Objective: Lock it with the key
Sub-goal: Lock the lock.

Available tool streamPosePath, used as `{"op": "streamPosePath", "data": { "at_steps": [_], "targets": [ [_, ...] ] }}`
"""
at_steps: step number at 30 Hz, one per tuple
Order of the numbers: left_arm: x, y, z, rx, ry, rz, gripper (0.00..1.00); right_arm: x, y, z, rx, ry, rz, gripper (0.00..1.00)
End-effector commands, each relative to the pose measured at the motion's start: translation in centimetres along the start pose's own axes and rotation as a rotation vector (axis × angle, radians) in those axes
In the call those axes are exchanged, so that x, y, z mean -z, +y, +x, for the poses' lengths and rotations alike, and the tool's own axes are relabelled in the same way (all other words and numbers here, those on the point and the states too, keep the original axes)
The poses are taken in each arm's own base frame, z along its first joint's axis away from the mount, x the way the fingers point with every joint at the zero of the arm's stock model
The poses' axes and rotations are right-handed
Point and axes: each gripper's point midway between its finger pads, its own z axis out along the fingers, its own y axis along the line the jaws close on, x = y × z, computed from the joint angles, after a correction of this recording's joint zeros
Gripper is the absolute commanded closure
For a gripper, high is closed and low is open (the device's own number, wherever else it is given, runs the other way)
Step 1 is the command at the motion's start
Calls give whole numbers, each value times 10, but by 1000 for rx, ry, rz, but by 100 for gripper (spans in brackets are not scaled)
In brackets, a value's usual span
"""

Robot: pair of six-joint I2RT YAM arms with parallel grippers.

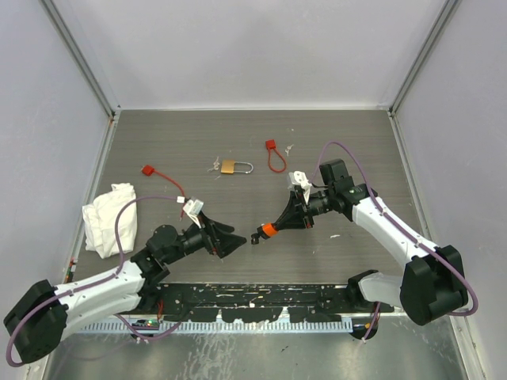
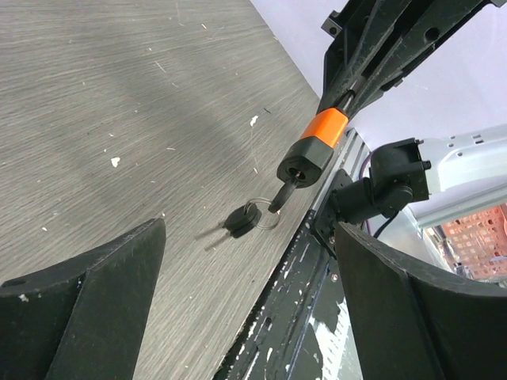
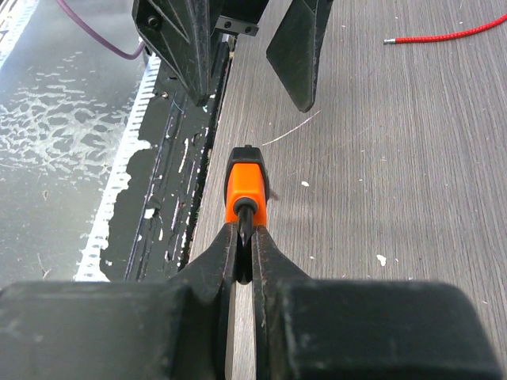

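Note:
A small padlock with an orange and black body (image 1: 268,230) hangs above the table's near edge. My right gripper (image 1: 279,224) is shut on its dark shackle, and in the right wrist view the orange padlock (image 3: 245,190) sticks out just past the right gripper (image 3: 245,237). The key (image 2: 283,194) is stuck in the bottom of the padlock (image 2: 313,148). The other keys of the bunch (image 2: 240,220) dangle from its ring and look blurred. My left gripper (image 2: 249,261) is open, facing the keys from a short way off and touching nothing. In the top view the left gripper (image 1: 238,241) lies just left of the key (image 1: 256,237).
A brass padlock (image 1: 231,167) lies mid-table with a red cable lock (image 1: 274,156) to its right. Another red cable (image 1: 162,180) and a crumpled white cloth (image 1: 109,218) are on the left. A black mounting rail (image 1: 253,297) runs along the near edge.

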Motion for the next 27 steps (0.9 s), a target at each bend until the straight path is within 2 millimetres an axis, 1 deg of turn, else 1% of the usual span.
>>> {"op": "streamPosePath", "data": {
  "at_steps": [1, 3, 7, 11, 16, 19, 22, 25, 27],
  "targets": [
    [-10, -22, -18, -48, -35, 60, 12, 3, 4, -26, 80, -56, -33, 99],
    [-12, -25, -16, -70, -24, 69, 16, 3, 4, -26, 78, -56, -34, 99],
    [-19, -33, -11, -108, -7, 94, 18, 3, 4, -26, 77, -56, -35, 99],
    [-29, -38, -8, -127, 17, 100, 27, 3, 4, -27, 78, -56, -35, 99],
    [-38, -42, -5, -132, 37, 123, 45, 3, 5, -27, 76, -57, -36, 99],
    [-43, -43, -4, -133, 48, 127, 51, 3, 5, -26, 73, -57, -38, 99],
    [-48, -45, -6, -137, 53, 128, 56, 3, 5, -27, 73, -59, -41, 99],
    [-53, -46, -7, -142, 57, 131, 68, 3, 5, -27, 72, -59, -40, 99],
    [-54, -46, -6, -143, 66, 132, 79, 3, 5, -26, 71, -59, -41, 99]
  ]
}}
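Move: The key sticking out of the orange lock is about 5 cm to the left hand's right, level with its open fingertips in height and reach. The lock body lies some 9 cm to that hand's right, about 2 cm farther out and slightly higher; the spare keys on their ring hang about 4 cm below the key. From the right hand, which holds the lock by its shackle, the key lies roughly 7 cm to the left, 2 cm back and 2 cm lower. The left hand reaches about 5 cm to its right towards the key in the orange lock, dipping back by some 1 cm on the way and coming forward again, while the wrist turns a little clockwise and its fingertips tip slightly down. Its fingers close from nearly wide open to under a third, bringing a fingertip to either side of the key's black head, while the right hand stays in place and keeps its pinch on the shackle. ##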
